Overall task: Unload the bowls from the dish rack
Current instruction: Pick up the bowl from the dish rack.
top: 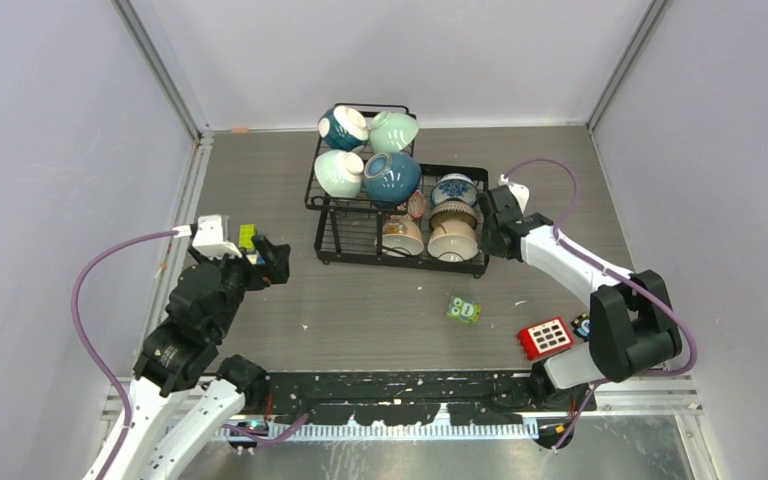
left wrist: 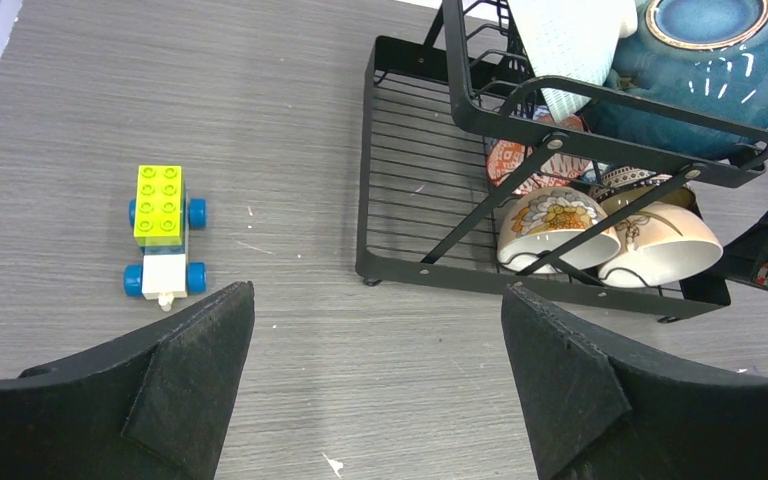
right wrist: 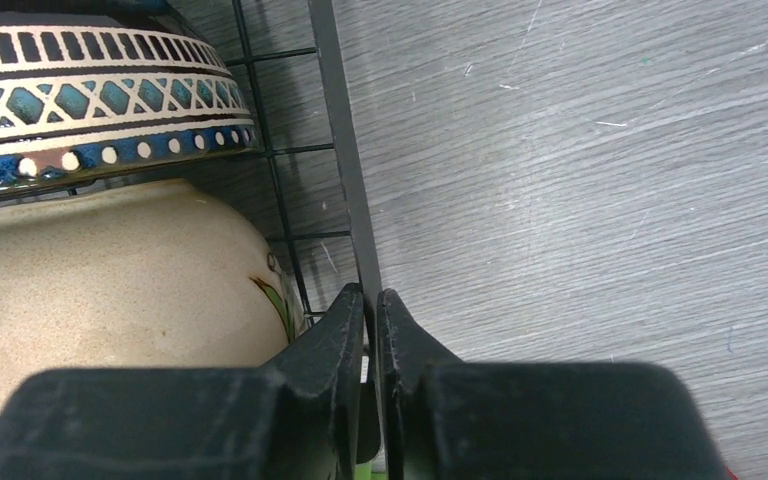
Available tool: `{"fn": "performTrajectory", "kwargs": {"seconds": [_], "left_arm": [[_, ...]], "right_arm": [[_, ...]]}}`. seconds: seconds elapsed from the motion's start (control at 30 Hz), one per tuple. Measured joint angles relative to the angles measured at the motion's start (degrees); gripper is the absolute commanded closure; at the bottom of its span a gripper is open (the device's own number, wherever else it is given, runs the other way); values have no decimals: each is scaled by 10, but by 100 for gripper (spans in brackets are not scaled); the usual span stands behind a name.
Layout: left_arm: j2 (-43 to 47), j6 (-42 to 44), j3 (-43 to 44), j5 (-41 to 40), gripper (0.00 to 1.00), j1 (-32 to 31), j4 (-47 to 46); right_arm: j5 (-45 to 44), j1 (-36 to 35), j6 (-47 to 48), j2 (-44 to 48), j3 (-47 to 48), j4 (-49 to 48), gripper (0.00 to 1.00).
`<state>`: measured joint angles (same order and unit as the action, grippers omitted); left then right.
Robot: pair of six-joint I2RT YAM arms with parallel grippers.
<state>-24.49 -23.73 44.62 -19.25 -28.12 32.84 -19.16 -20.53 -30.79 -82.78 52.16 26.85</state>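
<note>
The black wire dish rack (top: 400, 262) stands mid-table. Its upper basket carries two mint bowls (top: 394, 131), a dark teal bowl (top: 343, 127) and a large teal bowl (top: 392, 177). The lower tray has a blue-patterned white bowl (top: 455, 189), cream bowls (top: 452, 241) and a reddish bowl (top: 417, 205). My right gripper (right wrist: 371, 296) is shut on the rack's right rim bar (right wrist: 335, 110), beside a cream bowl (right wrist: 110, 270). My left gripper (left wrist: 377, 290) hangs open over bare table, left of the rack (left wrist: 400, 270), holding nothing.
A yellow-green brick car with blue wheels (left wrist: 163, 235) lies left of the rack near my left gripper (top: 272, 262). A green toy block (top: 463, 309) and a red block (top: 545, 338) lie in front of the rack on the right. Walls enclose three sides.
</note>
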Motion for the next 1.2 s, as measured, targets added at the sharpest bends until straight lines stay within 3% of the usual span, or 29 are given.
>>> {"fn": "performTrajectory", "kwargs": {"seconds": [0.07,0.23,0.4,0.63,0.8,1.03,1.2], "left_arm": [[-1,0,0,3,5,0,0],[-12,2,0,24,5,0,0],[-24,4,0,54,3,0,0],[-32,8,0,73,1,0,-5],[-33,13,0,73,0,0,-5],[-70,18,6,70,0,0,-14],[-98,25,14,58,0,0,-32]], "right_arm": [[2,2,-4,5,0,4,74],[-6,11,-6,29,3,30,44],[-24,19,0,85,26,67,26],[-26,18,10,184,91,119,22],[51,17,15,293,98,101,23],[215,17,-56,444,28,-64,20],[300,17,-139,399,24,-176,19]]}}
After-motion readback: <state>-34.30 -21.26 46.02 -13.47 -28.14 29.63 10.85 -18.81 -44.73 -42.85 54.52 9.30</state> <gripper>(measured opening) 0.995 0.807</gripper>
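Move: The blue bowl on the rack's upper tier lies some 18 cm to the left of my right hand, about 4 cm ahead and 17 cm higher. The cream bowl is 7 cm left and level fore-and-aft, a little lower; the patterned bowl is 7 cm left and 7 ahead. The pale green bowl sits about 11 cm beyond the blue one. From my left hand, the blue bowl is roughly 17 cm ahead, 17 cm right and slightly below. I open my right fingers wide, free them from the rack's right side rim and lift about 30 cm, nearly straight up at first, then also drawing back some 6 cm and swinging left. On the rise my wrist tips up and rolls until the fingers point level, forward-left to the blue bowl's side. My left hand, still open, eases about 4 cm right and forward towards the rack, dipping slightly. ##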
